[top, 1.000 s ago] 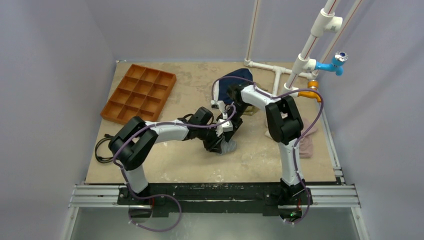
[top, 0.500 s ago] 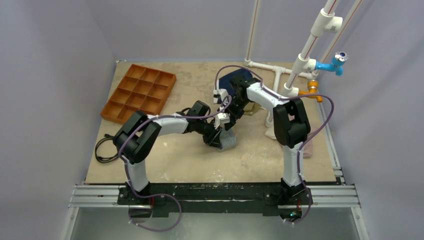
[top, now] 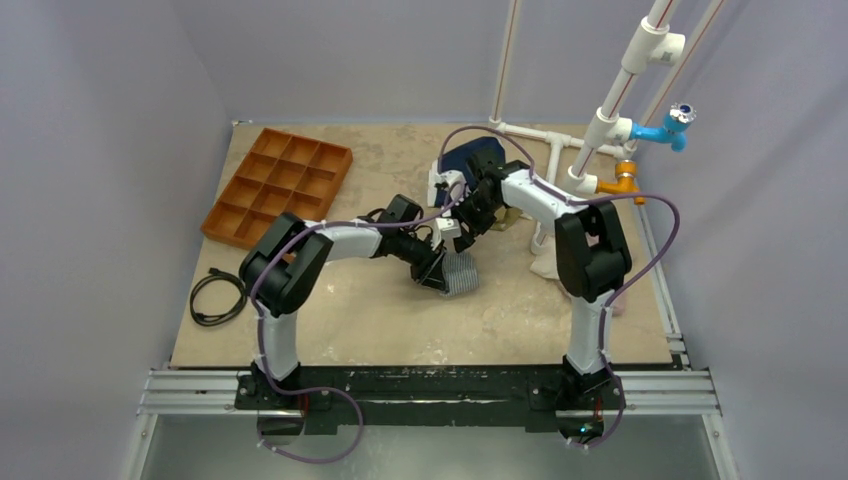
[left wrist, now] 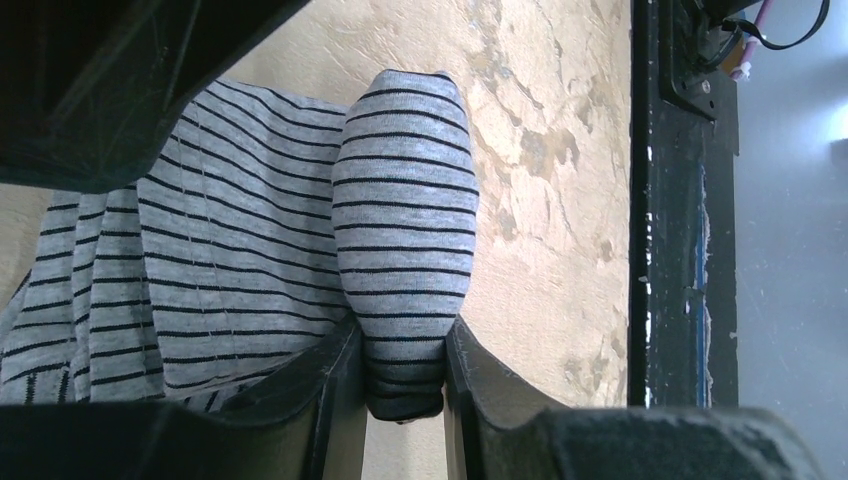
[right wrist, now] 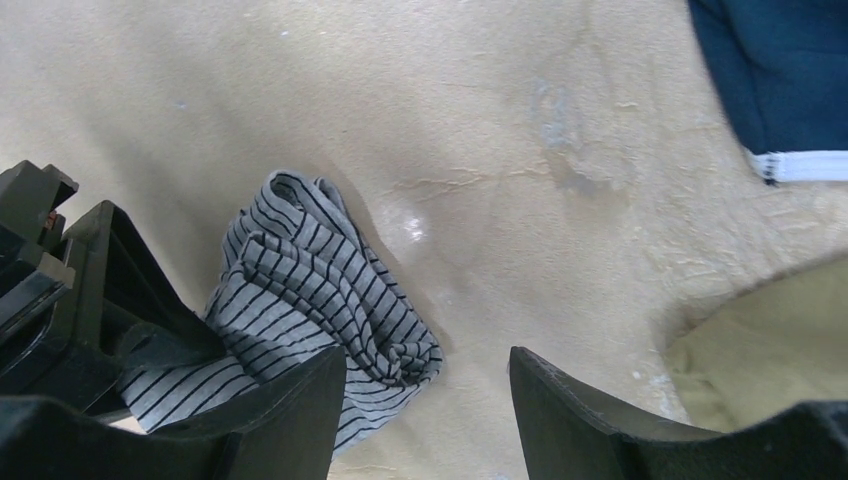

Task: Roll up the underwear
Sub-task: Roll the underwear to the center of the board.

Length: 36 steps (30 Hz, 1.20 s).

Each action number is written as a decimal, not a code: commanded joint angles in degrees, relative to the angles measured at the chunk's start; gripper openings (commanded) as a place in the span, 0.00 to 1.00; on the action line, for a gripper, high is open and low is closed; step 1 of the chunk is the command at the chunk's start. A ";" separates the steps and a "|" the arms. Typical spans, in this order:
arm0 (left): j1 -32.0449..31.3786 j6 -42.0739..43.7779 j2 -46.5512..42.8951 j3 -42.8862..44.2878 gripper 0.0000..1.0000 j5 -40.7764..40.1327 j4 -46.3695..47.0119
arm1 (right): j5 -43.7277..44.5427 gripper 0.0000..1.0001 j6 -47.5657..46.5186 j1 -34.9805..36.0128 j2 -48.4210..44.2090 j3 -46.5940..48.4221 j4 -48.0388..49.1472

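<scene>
The grey-and-white striped underwear lies at the middle of the table, partly rolled. In the left wrist view its rolled edge stands between my fingers. My left gripper is shut on that roll. My right gripper hangs just above and behind the garment, open and empty. In the right wrist view the striped cloth lies under the left finger, with the left gripper's black body at the left edge.
A navy garment lies behind the right wrist, also in the right wrist view. An olive-tan garment lies at the right. An orange compartment tray sits at the back left, a black cable near the left edge, white pipes at the back right.
My left gripper has shifted slightly back with the striped roll in it. My right gripper has drawn back a little toward the navy garment.
</scene>
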 commanded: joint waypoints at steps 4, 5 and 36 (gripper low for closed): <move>3.36 -7.38 6.58 2.41 0.00 -8.47 -10.50 | -2.96 0.60 -1.89 -1.42 -6.62 1.12 -3.36; 3.37 -7.58 7.03 2.92 0.00 -8.92 -10.91 | -2.38 0.60 -2.15 -1.44 -6.74 1.34 -3.97; 4.68 -10.42 11.00 6.50 0.00 -9.97 -17.37 | 31.64 0.61 4.00 -4.47 -10.63 -1.07 2.16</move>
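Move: The left fingers already hold the near-left part of the striped underwear, whose bundle centres some 3 cm ahead of them, 3 cm to their right and 1 cm lower. From the open right hand the bundle is about 5 cm back, 2 cm left and 3 cm below. The olive cloth's middle lies roughly 10 cm ahead and 8 cm right of the right hand, the navy cloth's about 15 cm straight ahead, both some 4 cm lower. Left keeps its pinch, drawing the underwear 3 cm forward and slightly right; right, open, retreats 7 cm right, then forward. ##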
